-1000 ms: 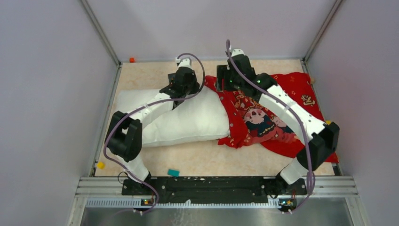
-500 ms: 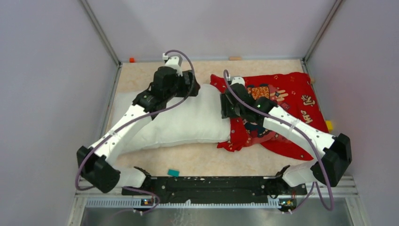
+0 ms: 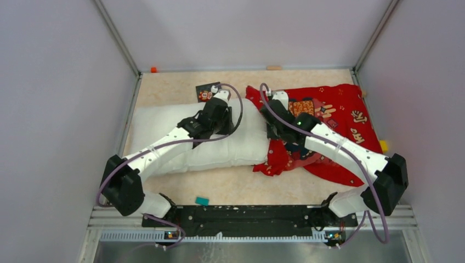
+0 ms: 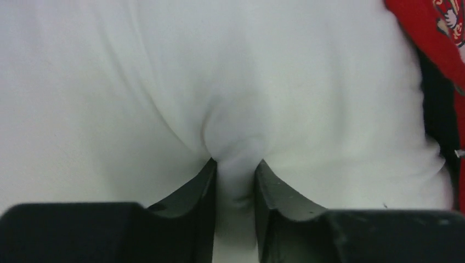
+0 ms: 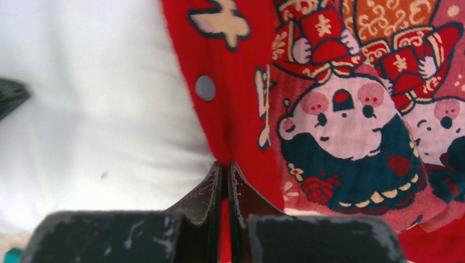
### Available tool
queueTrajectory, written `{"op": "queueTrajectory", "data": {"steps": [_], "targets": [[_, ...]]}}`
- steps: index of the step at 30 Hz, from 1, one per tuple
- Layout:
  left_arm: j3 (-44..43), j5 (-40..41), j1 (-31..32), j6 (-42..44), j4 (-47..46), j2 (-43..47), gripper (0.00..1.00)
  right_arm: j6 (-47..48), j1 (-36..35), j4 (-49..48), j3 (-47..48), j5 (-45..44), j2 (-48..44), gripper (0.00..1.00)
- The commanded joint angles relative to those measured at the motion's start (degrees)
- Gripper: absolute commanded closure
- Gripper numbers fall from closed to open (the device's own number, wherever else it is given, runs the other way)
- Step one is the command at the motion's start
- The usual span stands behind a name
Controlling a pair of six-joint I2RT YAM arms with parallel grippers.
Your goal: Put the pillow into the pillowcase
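Observation:
The white pillow (image 3: 159, 118) lies across the left half of the table, its right end against the red printed pillowcase (image 3: 340, 109). My left gripper (image 3: 219, 123) presses down into the pillow's right part. In the left wrist view, the left gripper (image 4: 236, 164) pinches a fold of pillow (image 4: 164, 82) fabric between its fingers, with the pillowcase (image 4: 433, 33) at the top right. My right gripper (image 3: 272, 134) sits at the case's left edge. In the right wrist view, the right gripper (image 5: 226, 167) is shut on the red hem of the pillowcase (image 5: 340, 137), beside the pillow (image 5: 82, 109).
A small dark printed patch (image 3: 205, 93) lies behind the pillow. Small blocks sit about: teal (image 3: 202, 201), yellow (image 3: 117, 192), orange (image 3: 154, 69), another yellow (image 3: 383, 146). Grey walls close in the table on three sides.
My left gripper opened, came back from the pillow's far edge and closed on a fold of it. My right gripper shut on the pillowcase's hem.

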State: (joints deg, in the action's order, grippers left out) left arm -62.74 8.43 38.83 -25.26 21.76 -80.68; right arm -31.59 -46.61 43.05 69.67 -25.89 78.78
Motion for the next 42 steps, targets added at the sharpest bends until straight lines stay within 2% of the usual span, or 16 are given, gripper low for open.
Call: {"op": "queueTrajectory", "data": {"steps": [1,3,4,7,10,12,16,19,22,25,28,33,36,42], "targets": [[-0.78,1.21,-0.24,-4.16,-0.71,-3.79,0.82,0.43,-5.5,2.57,10.9,-1.88,0.68,1.0],[-0.14,1.0,-0.31,-6.0,-2.48,-4.57,0.99,0.45,-8.73,2.49,15.09,-1.01,1.63,1.0],[-0.1,0.95,-0.32,-7.05,-3.1,-5.03,1.0,0.3,-10.28,2.02,16.8,-0.01,2.37,1.0],[-1.22,0.39,-0.4,-10.04,-4.61,-6.79,1.0,-0.18,-13.31,-1.1,18.91,3.23,4.8,1.0],[-3.97,1.93,-1.4,-12.96,-3.86,-8.61,1.0,-0.87,-13.44,-4.39,16.67,5.65,6.19,1.0],[-4.89,-0.3,-3.73,-14.99,-4.37,-8.96,1.0,-1.15,-13.36,-5.98,14.08,5.59,5.86,1.0],[-5.55,-1.09,-6.45,-17.84,-5.93,-6.5,1.0,-2.77,-9.19,-9.41,5.72,7.65,5.98,1.0],[-5.21,0.42,-8.25,-18.73,-6.77,-3.96,1.0,-3.02,-8.19,-8.25,3.27,4.52,5.52,1.0],[-3.31,-1.05,-8.96,-18.82,-11.11,-2.87,1.0,-1.2,-8.03,-7.44,7.25,4.59,5.64,1.0],[-3.24,-4.24,-7.93,-20.83,-13.69,-4.98,1.0,0.5,-9.89,-6.11,16.3,5.79,8.28,1.0],[-3.56,-3.16,-5.9,-20.93,-13.16,-7.99,1.0,1.63,-11.75,-4.87,25.21,6.76,11.84,1.0],[2.64,-2.82,-4.3,-21.85,-15.84,-7.48,1.0,1.81,-10.0,-4.93,32.43,8.01,15.09,1.0],[5.48,-3.02,-4.22,-22.2,-16.71,-6.67,1.0,1.93,-8.73,-5.93,31.53,8.23,15.74,1.0],[5.86,-2.66,-4.24,-19.42,-15.62,-4.64,1.0,-0.31,-7.35,-8.29,19.94,8.75,14.73,1.0]]}}
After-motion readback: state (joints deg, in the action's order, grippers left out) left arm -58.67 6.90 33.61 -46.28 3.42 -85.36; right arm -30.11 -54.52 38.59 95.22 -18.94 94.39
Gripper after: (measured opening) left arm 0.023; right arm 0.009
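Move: The pillow fold that my left hand is about to pinch lies right between its half-open fingers, about 1 cm ahead and 1 cm below. The pillowcase hem, already in my right fingers, is some 20 cm to the right of my left hand and 2 cm nearer; the dark card is roughly 16 cm ahead, 6 cm left and 14 cm lower. From my right hand, that fold is about 20 cm left and 3 cm ahead, and the pillow's near right corner some 10 cm back, 2 cm left and 8 cm down. Keeping the hem pinched, I haul it left over the pillow's end towards my left hand in two upward-arching strokes with a dip between, about 14 cm left and finishing some 8 cm higher. My left fingers shut on the pillow fold and carry it about 5 cm forward, with a brief lift and return, while that hand rolls its left side down some 20 degrees and swings counter-clockwise. ##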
